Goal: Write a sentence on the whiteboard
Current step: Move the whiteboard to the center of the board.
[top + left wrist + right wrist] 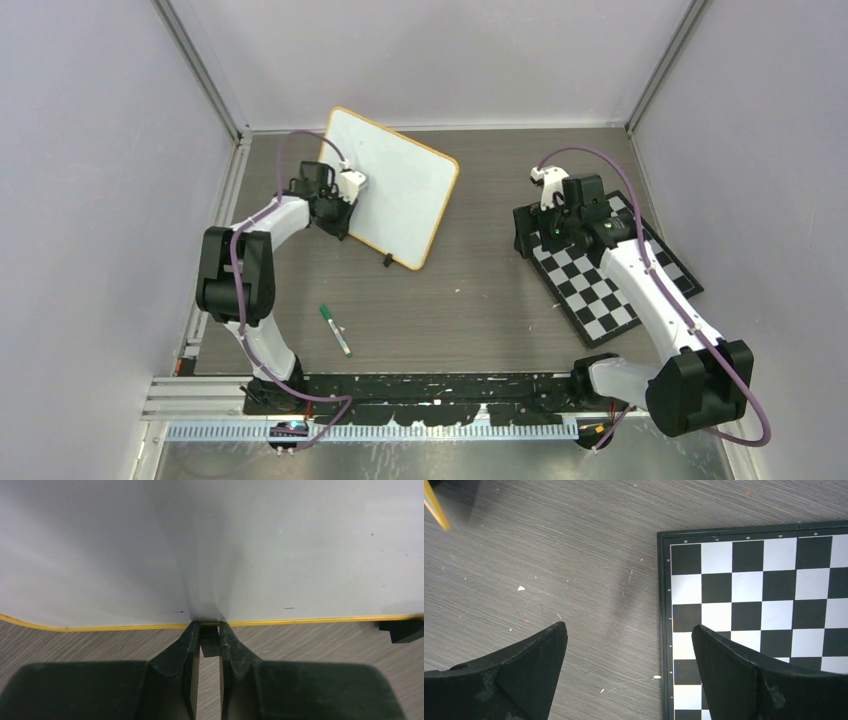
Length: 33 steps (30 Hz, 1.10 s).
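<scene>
The whiteboard (400, 190) with its orange-tan rim stands tilted at the back of the table, left of centre. Its white face (250, 545) fills the left wrist view, and the sentence is out of view. My left gripper (338, 205) is at the board's front edge. In the left wrist view this gripper (210, 628) is shut on a small dark clip foot at the yellow rim. A green marker (335, 329) lies loose on the table in front of the board. My right gripper (545, 222) hangs open over the table, holding nothing (629, 630).
A black-and-white checkerboard (610, 270) lies at the right; its left edge (664, 630) runs between my right fingers. Another black clip foot (387, 261) sits at the whiteboard's near corner. Grey walls enclose the table at the left, back and right.
</scene>
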Each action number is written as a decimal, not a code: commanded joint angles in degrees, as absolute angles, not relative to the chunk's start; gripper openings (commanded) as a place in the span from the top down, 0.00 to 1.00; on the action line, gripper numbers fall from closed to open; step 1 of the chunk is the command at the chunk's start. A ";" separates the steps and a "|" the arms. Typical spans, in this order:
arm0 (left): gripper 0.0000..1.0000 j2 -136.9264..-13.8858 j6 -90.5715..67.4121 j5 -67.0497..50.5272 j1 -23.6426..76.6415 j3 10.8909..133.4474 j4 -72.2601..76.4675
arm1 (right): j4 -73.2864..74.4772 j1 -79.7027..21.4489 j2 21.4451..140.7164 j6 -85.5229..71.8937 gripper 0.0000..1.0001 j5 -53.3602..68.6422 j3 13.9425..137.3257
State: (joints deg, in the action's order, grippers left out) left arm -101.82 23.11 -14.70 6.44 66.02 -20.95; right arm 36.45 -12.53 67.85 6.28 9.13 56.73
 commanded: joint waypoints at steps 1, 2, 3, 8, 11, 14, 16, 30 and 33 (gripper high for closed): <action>1.00 -100.64 19.82 -14.28 10.89 66.85 -24.34 | 34.85 -11.12 64.78 4.99 0.01 8.33 56.70; 1.00 -100.90 18.62 -14.01 11.77 67.21 -24.51 | 34.81 -10.56 64.45 4.62 0.01 8.43 56.75; 1.00 -101.21 17.48 -13.58 12.64 67.54 -24.64 | 34.95 -9.91 64.16 4.27 0.01 8.70 56.80; 1.00 -102.66 10.04 -12.25 16.41 70.17 -26.10 | 35.73 -6.63 62.66 2.09 0.01 9.27 57.60; 1.00 -103.21 5.72 -11.11 18.82 70.90 -26.36 | 36.81 -5.42 61.94 1.25 0.01 9.39 58.40; 1.00 -103.18 3.81 -10.70 21.27 71.42 -27.39 | 38.45 -5.31 61.42 0.97 0.01 8.51 59.33; 0.91 -102.62 2.43 -11.97 22.58 71.05 -27.91 | 38.91 -5.34 60.82 0.97 0.01 8.16 59.42; 0.42 -100.93 -4.54 -19.93 36.32 68.56 -22.14 | 41.59 -5.34 59.88 -3.02 0.01 9.35 60.03; 0.35 -102.37 -6.67 -22.00 38.66 69.95 -20.27 | 43.04 -5.36 59.87 -3.11 0.01 9.75 60.86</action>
State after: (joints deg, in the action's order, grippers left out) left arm -101.65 -2.85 -15.92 35.79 68.01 -25.34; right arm 41.85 -5.39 60.14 -1.04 8.93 57.36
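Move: The left fingers are already shut on the whiteboard's left foot at its near edge; its middle lies about 12 cm ahead, 10 to the right and 5 above. Its other foot is some 11 cm right and 6 nearer; the marker lies about 26 cm back and 2 left, a little below. From the open right hand, the whiteboard is roughly 20 cm ahead, 34 left and slightly below. Left hand drags the whiteboard by its foot right and back, some 20 cm, opening late; right hand edges right, upward. ##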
